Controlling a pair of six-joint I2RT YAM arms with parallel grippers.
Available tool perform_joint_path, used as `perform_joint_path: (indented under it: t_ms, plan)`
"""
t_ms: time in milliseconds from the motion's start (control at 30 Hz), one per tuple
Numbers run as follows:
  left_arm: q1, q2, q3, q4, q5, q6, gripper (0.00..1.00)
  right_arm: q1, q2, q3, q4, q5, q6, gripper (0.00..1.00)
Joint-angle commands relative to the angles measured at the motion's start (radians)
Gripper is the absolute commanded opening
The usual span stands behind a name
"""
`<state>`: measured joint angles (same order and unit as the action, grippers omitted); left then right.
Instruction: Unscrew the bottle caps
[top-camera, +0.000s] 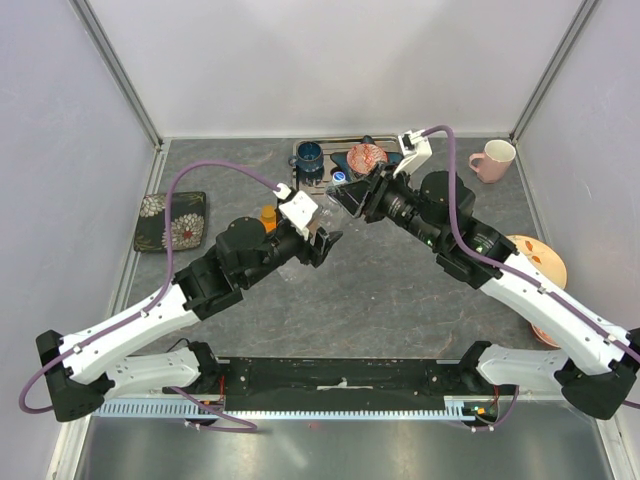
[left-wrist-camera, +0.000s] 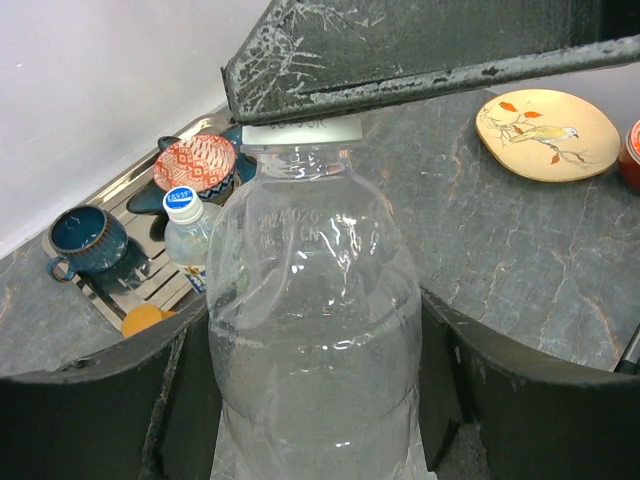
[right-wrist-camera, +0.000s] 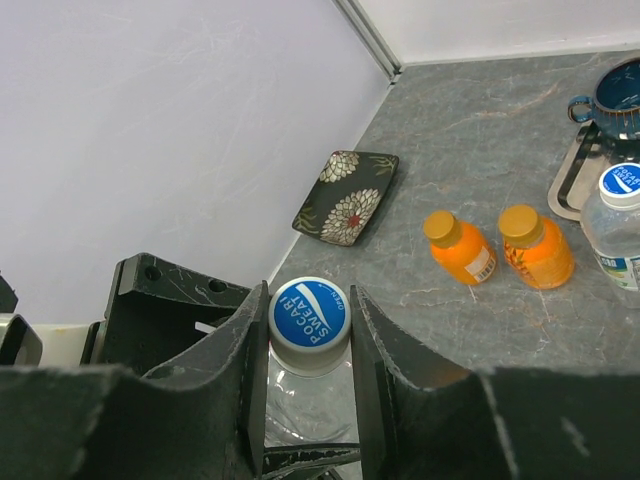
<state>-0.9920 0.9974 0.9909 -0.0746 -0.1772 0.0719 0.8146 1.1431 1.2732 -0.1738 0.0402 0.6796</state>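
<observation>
My left gripper (left-wrist-camera: 315, 390) is shut on the body of a clear water bottle (left-wrist-camera: 315, 300) with no label and holds it tilted. In the top view the left gripper (top-camera: 326, 243) sits just below the right gripper (top-camera: 355, 197). My right gripper (right-wrist-camera: 309, 335) is shut on that bottle's blue cap (right-wrist-camera: 309, 312), one finger on each side. A second water bottle (right-wrist-camera: 620, 225) with a blue cap and a blue-white label stands by the tray. Two orange bottles (right-wrist-camera: 460, 248) (right-wrist-camera: 535, 247) with orange caps stand on the table.
A metal tray (top-camera: 300, 180) at the back holds a blue mug (top-camera: 309, 157) and a red patterned bowl (top-camera: 366, 158). A pink mug (top-camera: 493, 160) stands at the back right. A dark floral plate (top-camera: 172, 220) lies left. A tan bird plate (top-camera: 545, 262) lies right.
</observation>
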Motion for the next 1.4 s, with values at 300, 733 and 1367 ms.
perform_joint_path:
  t_ms: [300,733,1367]
  plan:
    - [0.128,-0.068,0.06,0.061,0.867,-0.211,0.27,0.003,-0.08,0.028,0.037,-0.377,-0.262,0.0]
    - [0.266,0.086,0.011,0.809,1.489,-0.907,0.27,-0.002,-0.18,-0.081,0.257,-0.874,-0.336,0.0]
    - [0.266,0.188,0.028,0.954,1.578,-0.991,0.26,-0.002,-0.16,-0.133,0.201,-1.132,-0.466,0.0]
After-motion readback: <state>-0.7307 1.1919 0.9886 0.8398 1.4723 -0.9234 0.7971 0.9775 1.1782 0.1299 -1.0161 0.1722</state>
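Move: The screwed-on cap of the bottle in the left hand sits about 3 cm ahead of that hand, 6 cm to its right and 8 cm above; the right fingers already hold this cap, at their own hand point. From the left hand, the standing bottle is roughly 21 cm ahead, 3 cm right and 23 cm down. The nearer orange bottle is some 17 cm ahead and 7 cm left, and the farther orange bottle 15 cm ahead and 15 cm left, both about 27 cm down. The bottle and its cap are drawn back together towards the bases, each hand travelling about 17 cm and rising some 7 cm before settling 2 cm. Meanwhile the hands turn oppositely around the bottle's axis: the left wrist swings the body clockwise, the right turns counter-clockwise and tips up, about 150 degrees against each other. Both grips hold, the right pinching the cap. ##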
